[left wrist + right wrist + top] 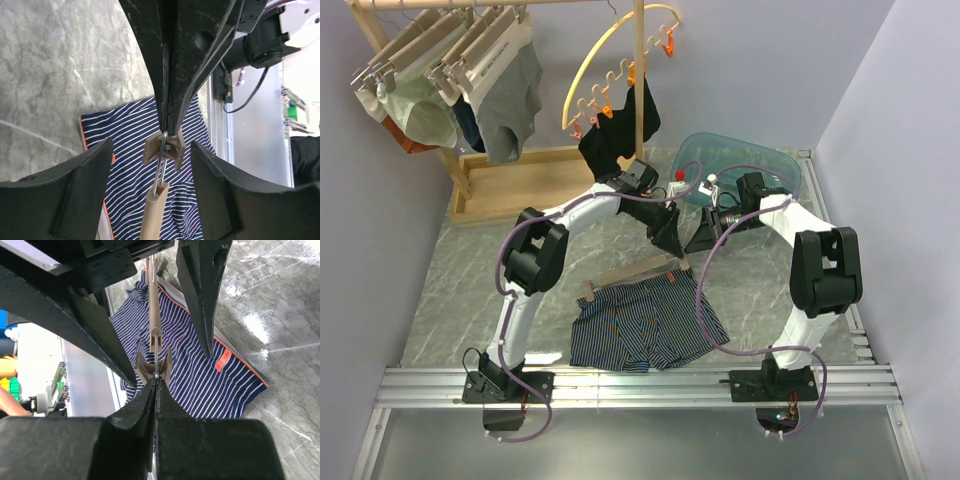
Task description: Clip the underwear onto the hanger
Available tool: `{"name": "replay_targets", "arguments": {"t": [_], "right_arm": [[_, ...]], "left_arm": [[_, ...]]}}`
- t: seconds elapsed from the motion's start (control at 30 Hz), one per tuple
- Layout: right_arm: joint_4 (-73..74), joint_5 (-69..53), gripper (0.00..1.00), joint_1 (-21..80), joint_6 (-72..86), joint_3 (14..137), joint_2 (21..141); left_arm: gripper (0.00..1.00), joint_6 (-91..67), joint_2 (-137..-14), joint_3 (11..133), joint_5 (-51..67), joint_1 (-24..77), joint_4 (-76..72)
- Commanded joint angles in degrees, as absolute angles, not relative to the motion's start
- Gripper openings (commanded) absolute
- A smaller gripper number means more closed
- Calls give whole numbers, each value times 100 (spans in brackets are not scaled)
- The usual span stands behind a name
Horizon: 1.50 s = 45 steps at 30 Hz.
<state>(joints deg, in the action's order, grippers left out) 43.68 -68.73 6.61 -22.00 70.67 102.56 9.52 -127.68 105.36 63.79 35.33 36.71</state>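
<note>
The underwear (640,325), navy with pale pinstripes, lies flat on the marble table near the front. It also shows in the left wrist view (125,165) and the right wrist view (200,370). The hanger (632,275), a pale wooden bar, lies over the underwear's far edge. My right gripper (156,381) is shut on the wire of the hanger's end clip (165,150), holding that end above the fabric. My left gripper (151,146) is open, its fingers (197,300) standing on either side of the same clip without touching it.
A wooden rack (440,60) with clothes on hangers stands at the back left on a wooden base (520,180). A yellow arc with orange pegs (620,60) holds a black garment (620,130). A clear blue tub (740,165) sits at the back right.
</note>
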Motion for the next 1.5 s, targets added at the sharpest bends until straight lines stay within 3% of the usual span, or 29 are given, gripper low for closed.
{"name": "replay_targets", "arguments": {"t": [0.0,0.07,0.17,0.27,0.4,0.5,0.67,0.8,1.0,1.03,1.47], "right_arm": [[4324,-6908,0,747,-2276,7128,9896],[4324,-6900,0,756,-2276,7137,9888],[4263,-6908,0,756,-2215,7128,9905],[4254,-6908,0,756,-2189,7137,9897],[4184,-6873,0,747,-2153,7119,9888],[4184,-6890,0,773,-2145,7128,9914],[4131,-6777,3,765,-2039,7137,9905],[4053,-6443,28,695,-1768,7111,9888],[3219,-5670,29,317,-941,6768,9756],[3147,-5530,33,316,-853,6628,9747],[2672,-4483,44,966,-299,6495,10572]], "left_arm": [[67,835,-12753,10556,6793,3560,3393],[66,809,-12770,10547,6864,3559,3358],[57,765,-12779,10503,6943,3551,3305],[41,791,-12788,10477,7013,3551,3287],[12,896,-12806,10494,7023,3560,3445],[0,967,-12788,10477,7049,3559,3507],[0,1273,-12814,10582,7128,3525,3787],[0,1502,-12858,10652,7102,3489,3963],[0,1863,-12955,10793,7023,3419,4306],[0,1881,-12955,10810,7031,3410,4324],[0,1986,-12938,10802,7049,3375,4421]]}}
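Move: The hanger's near clip sits just past the left hand's open fingers, about 2 cm to their right, 1 cm back and 1 cm below. The hanger's other clip, already on the underwear, lies roughly 20 cm left, 8 cm back and 9 cm lower. From the right hand, still shut by the near clip, the underwear's free waistband corner is some 12 cm down, 3 cm back and level sideways; that clip is about 2 cm left, 1 cm back and 1 cm below. The hanger's near clip passes from the right hand to the left: the left fingers shut on it and hold it, then draw it slightly left and back. Only then do the right fingers open nearly halfway and come free to the right and a little forward, before sinking about 7 cm towards the free waistband corner, tipping some 20 degrees further down. ##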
